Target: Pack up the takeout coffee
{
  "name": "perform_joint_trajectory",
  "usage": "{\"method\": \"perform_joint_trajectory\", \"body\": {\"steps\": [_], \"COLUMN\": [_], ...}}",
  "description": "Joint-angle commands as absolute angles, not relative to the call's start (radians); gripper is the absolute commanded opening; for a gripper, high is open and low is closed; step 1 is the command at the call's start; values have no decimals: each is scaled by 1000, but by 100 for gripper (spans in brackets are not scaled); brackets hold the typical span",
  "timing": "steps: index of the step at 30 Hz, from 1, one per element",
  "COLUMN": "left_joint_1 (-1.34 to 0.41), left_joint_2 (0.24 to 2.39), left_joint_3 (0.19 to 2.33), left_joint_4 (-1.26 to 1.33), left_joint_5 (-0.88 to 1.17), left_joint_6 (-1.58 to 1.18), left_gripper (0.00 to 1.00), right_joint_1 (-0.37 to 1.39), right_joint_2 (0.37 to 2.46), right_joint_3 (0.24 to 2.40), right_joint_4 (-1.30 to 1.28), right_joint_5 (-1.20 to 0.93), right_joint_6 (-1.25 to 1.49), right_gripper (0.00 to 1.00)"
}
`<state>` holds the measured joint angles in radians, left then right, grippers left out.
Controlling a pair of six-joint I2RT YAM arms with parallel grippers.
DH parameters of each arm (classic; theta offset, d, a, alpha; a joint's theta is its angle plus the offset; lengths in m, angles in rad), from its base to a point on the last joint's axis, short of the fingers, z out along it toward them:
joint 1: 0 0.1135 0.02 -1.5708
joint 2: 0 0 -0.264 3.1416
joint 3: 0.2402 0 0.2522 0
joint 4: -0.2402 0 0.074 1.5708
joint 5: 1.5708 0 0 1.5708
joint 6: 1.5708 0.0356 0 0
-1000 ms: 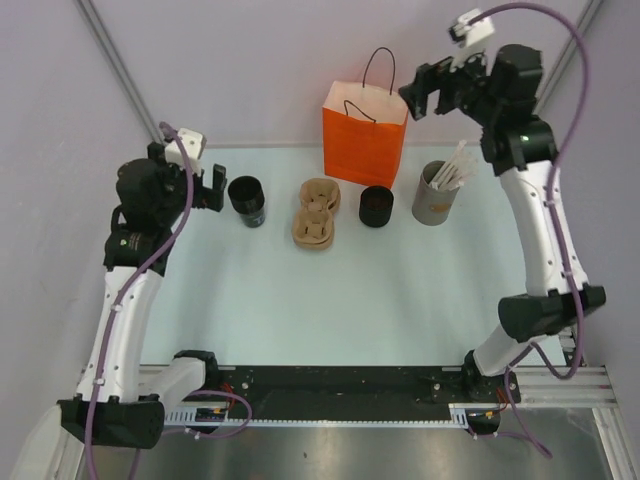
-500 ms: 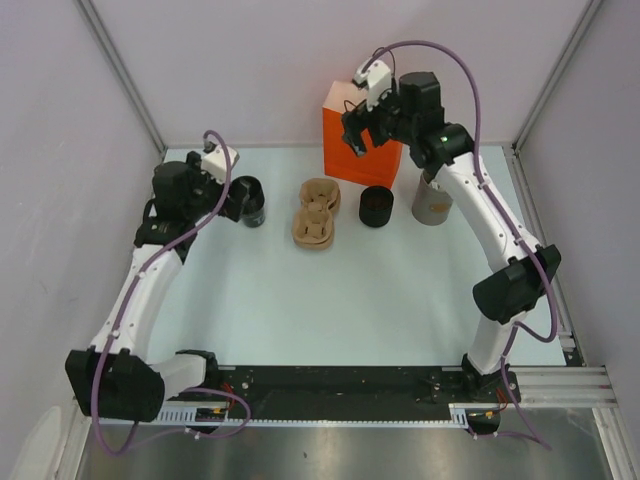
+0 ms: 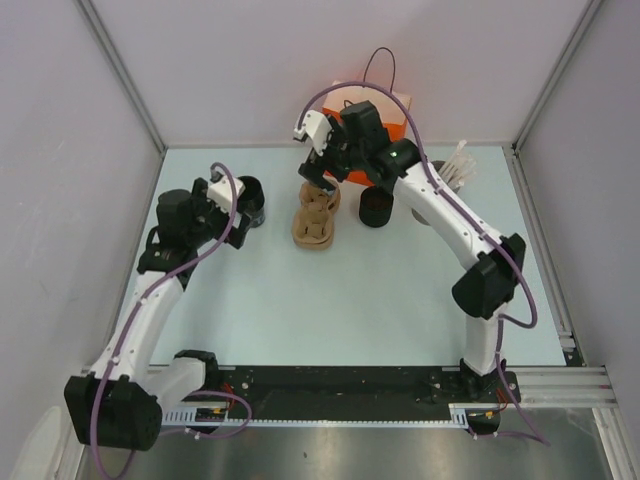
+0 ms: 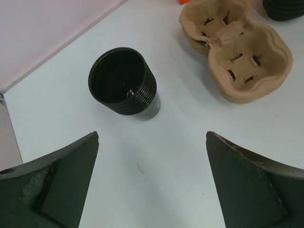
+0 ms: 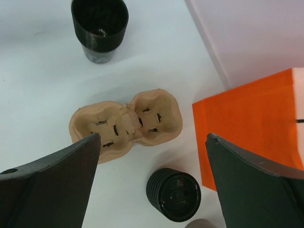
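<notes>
Two small black ribbed cups stand on the table. One (image 3: 250,192) is at the left, also in the left wrist view (image 4: 122,81) and the right wrist view (image 5: 99,23). The other (image 3: 376,207) stands before the orange paper bag (image 3: 392,122), also in the right wrist view (image 5: 173,194). My left gripper (image 3: 236,212) is open and empty, just short of the left cup (image 4: 152,137). My right gripper (image 3: 322,174) is open and empty, hovering over the brown pulp cup carrier (image 3: 316,216), with the carrier and right cup below it (image 5: 153,137).
The carrier (image 4: 237,52) lies between the two cups (image 5: 126,123). The bag (image 5: 251,123) stands at the back wall, largely hidden by my right arm. A grey-brown cylinder of white sticks (image 3: 447,178) stands right of the bag.
My right arm has swung left and down from above the bag to over the carrier. My left gripper has moved right, closer to the left cup.
</notes>
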<state>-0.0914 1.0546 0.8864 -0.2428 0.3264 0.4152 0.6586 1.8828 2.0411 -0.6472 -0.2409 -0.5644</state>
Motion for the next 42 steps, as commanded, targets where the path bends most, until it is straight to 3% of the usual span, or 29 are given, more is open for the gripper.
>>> {"method": "perform_joint_trajectory", "body": {"steps": [1,9,32,37,42], "left_joint_1": [-94,-83,-77,-77,-75], "left_joint_2": [950,890,859,861,865], "left_joint_3": [828,759,707,701,695], "left_joint_4": [-250,-245,-224,-218,-210], "left_joint_5": [356,307,278,275,272], "left_joint_6": [471,408,383,383,383], "left_gripper": [100,100,100,100,100], "right_joint_1": [637,626,598,598,598], "right_joint_2": [2034,2236,2401,2427,2428], "right_joint_3": [2161,2347,2335,2367,2365], "right_joint_4": [-719,-857,-807,-814,-828], "right_joint_5": [-291,-344,-388,-400,-420], "right_joint_6": [-612,-698,-701,-695,-698], "right_gripper": [97,97,90,81,61]}}
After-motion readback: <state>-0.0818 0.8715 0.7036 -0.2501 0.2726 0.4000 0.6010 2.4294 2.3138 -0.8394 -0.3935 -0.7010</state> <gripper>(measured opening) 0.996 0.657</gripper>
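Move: Below the open right hand, the cup carrier's middle lies some 5 cm ahead, 2 cm left and about 23 cm down. From that hand the black lids stand about 6 cm ahead and 13 cm right, the cup stack about 5 cm ahead and 19 cm left, and the orange bag roughly 18 cm ahead and 11 cm right. From the left hand, the carrier is about 11 cm ahead, 17 cm right and 15 cm down. Dropping about 22 cm onto the middle of the cup carrier, the right hand also goes some 5 cm forward and tips its fingers about 25 degrees more steeply down. The open fingers come down astride the central ridge, one tip in each well, and near the end begin closing on it. The left hand, still open and empty, eases back about 4 cm, sinking 3 cm. ##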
